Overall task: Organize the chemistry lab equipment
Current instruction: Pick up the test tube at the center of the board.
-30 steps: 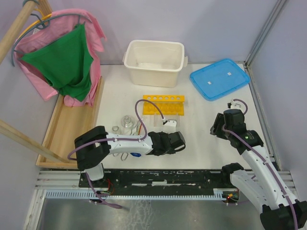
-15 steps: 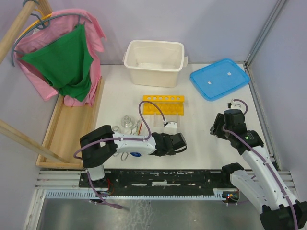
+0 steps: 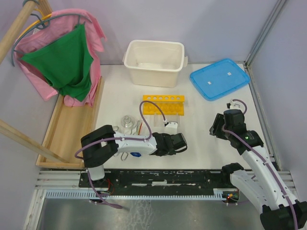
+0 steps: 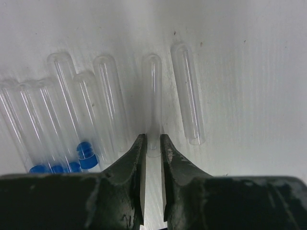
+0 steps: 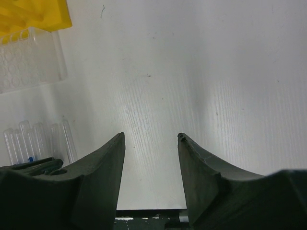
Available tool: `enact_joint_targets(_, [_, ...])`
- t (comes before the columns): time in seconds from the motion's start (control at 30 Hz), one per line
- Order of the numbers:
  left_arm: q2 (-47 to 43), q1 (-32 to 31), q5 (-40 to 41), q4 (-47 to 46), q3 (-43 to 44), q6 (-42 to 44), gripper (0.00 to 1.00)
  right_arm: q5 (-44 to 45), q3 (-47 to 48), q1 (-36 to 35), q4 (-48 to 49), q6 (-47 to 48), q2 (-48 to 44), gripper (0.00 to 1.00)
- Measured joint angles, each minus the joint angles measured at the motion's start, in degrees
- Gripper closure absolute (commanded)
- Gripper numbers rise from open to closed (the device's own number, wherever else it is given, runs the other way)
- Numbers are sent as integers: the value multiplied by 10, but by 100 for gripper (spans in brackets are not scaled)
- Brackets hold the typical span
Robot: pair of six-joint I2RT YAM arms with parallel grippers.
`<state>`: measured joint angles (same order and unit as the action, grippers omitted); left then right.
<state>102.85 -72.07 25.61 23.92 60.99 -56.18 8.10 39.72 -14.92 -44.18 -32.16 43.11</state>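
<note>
My left gripper [image 4: 153, 138] is shut on the open end of a clear tube [image 4: 152, 91] that lies flat on the white table. One more bare tube [image 4: 188, 96] lies just right of it. Several tubes [image 4: 67, 115] lie to the left, some with blue caps [image 4: 86, 149]. The yellow test-tube rack [image 3: 163, 104] stands mid-table, beyond the left arm. Small glass flasks [image 3: 127, 123] sit just beyond that arm. My right gripper [image 5: 151, 136] hovers open over bare table at the right, holding nothing. The tongs and red rod are partly hidden by the left arm.
A large white tub [image 3: 153, 44] stands at the back centre and a flat blue lid [image 3: 219, 78] at the back right. A wooden tray [image 3: 72, 124] with hanging pink and green clothes [image 3: 62, 62] lines the left side. A clear ribbed holder [image 5: 29, 62] lies by the rack.
The left gripper's jaws have narrowed onto the clear tube's end, and the left arm's elbow has shifted slightly right. The right arm has not moved.
</note>
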Motion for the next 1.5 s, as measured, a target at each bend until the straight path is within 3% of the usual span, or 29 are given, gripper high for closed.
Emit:
enact_joint_targets(0.2, [-1,0,1,0,0,0,97,-17,0,0,0,4,1,44])
enact_joint_targets(0.57, [-110,-62,114,24,-9,35,97,-142,12,0,4,28,-1,47])
enact_joint_targets(0.8, [-190,-171,286,-1,-83,85,97,-379,42,-1,66,24,21,46])
enact_joint_targets(0.97, [-203,-224,360,-12,-114,111,97,-495,44,-20,131,0,53,46])
enact_joint_targets(1.2, [-206,-268,439,-68,-115,183,97,-509,70,-134,156,-10,108,47])
enact_joint_targets(1.5, [-216,-267,448,-136,-115,255,97,-444,86,-229,164,-6,167,47])
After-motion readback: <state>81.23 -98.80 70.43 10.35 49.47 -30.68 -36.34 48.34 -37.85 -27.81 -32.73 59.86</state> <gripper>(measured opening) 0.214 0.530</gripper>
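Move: The test tube lies on the table with its near end already between the left fingers, its middle about 3 cm ahead of that hand. One loose tube lies 3 cm left of it, another 3 cm right and 1 cm farther out; the capped tubes are some 7 cm to its left, level with it. The clear rack stands about 16 cm ahead of the left hand. From the right hand the test tube is roughly 20 cm left, 6 cm back and 12 cm below. The test tube is lifted off the table, pinched by its near end, as the left hand rises some 15 cm, draws back 5 cm and tips its fingers up from steeply downward to nearly level. The right hand, fingers staying open, swings about 20 cm left and 7 cm back, rising, then sinking slightly and turning counter-clockwise, to bring its fingertips around the tube's free end. ##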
